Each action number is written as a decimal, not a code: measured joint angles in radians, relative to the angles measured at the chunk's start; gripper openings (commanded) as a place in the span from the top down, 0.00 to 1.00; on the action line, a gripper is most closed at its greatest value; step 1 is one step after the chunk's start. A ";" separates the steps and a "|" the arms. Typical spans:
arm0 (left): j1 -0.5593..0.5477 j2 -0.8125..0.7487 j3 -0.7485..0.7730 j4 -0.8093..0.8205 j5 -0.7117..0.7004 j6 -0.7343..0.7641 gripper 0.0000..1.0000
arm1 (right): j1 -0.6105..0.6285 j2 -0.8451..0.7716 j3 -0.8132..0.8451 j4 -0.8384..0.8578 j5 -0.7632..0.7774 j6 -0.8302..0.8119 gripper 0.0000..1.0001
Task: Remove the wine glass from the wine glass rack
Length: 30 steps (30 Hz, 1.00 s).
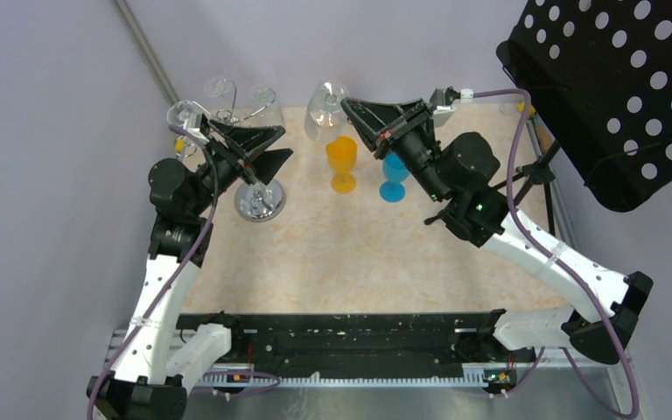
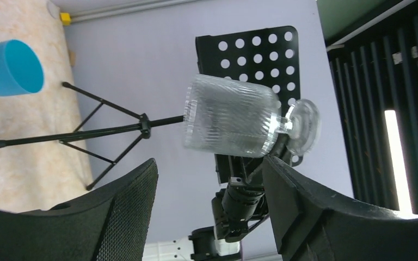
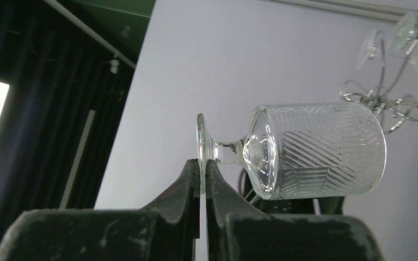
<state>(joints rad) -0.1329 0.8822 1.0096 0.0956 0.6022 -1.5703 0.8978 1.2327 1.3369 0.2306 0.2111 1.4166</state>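
A clear ribbed wine glass (image 3: 315, 152) hangs upside down in the air, and my right gripper (image 3: 202, 163) is shut on the rim of its foot. From above, this wine glass (image 1: 326, 105) hangs off the right gripper (image 1: 347, 105), apart from the wine glass rack (image 1: 261, 201) to its left. The rack's curled hook arms (image 3: 381, 100) still carry other glasses (image 1: 219, 89). My left gripper (image 1: 284, 143) stands open above the rack's mirrored base, with nothing between its fingers (image 2: 114, 217). In the left wrist view the held glass (image 2: 231, 122) shows beyond those fingers.
An orange cup (image 1: 342, 162) and a blue cup (image 1: 394, 175) stand on the beige table top, just right of the rack. A black perforated music stand (image 1: 621, 87) on a tripod (image 2: 87, 130) rises at the right edge. Grey walls close the back and left.
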 measured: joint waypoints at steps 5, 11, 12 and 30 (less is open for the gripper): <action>-0.030 0.076 0.000 0.098 -0.011 -0.071 0.26 | 0.000 0.000 0.021 0.064 -0.024 0.026 1.00; -0.048 0.164 0.006 0.266 -0.016 -0.160 0.28 | 0.000 0.008 0.021 0.089 -0.060 0.073 1.00; -0.051 0.174 0.011 0.293 -0.015 -0.172 0.28 | 0.000 0.010 0.021 0.093 -0.066 0.080 1.00; -0.080 0.175 0.040 0.581 -0.012 -0.350 0.64 | 0.000 0.029 0.007 0.222 -0.092 0.204 1.00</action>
<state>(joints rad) -0.2131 1.0569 1.0500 0.6769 0.5903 -1.9202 0.8982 1.2613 1.3437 0.4526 0.1192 1.6207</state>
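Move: The clear wine glass hangs rim down from the right gripper, which already pinches its foot. Its middle lies some 5 cm ahead and 7 cm to the right of the left hand, about 2 cm higher; from the right hand it is 3 cm ahead, 3 cm left and 6 cm below. From the left hand, the orange goblet stands about 18 cm ahead, 9 cm right and 36 cm lower, and the rack's middle 15 cm ahead, 10 cm left and 28 cm below. Forward and slightly right at first, the left hand then draws back while rising about 8 cm, tilting upward and turning clockwise, to bring its fingers to the wine glass's bowl near the rim; late on they close to about half their earlier gap. The right hand keeps its pinch on the foot, rises about 5 cm, eases back and rolls some 15 degrees, swinging the bowl towards the left gripper. ##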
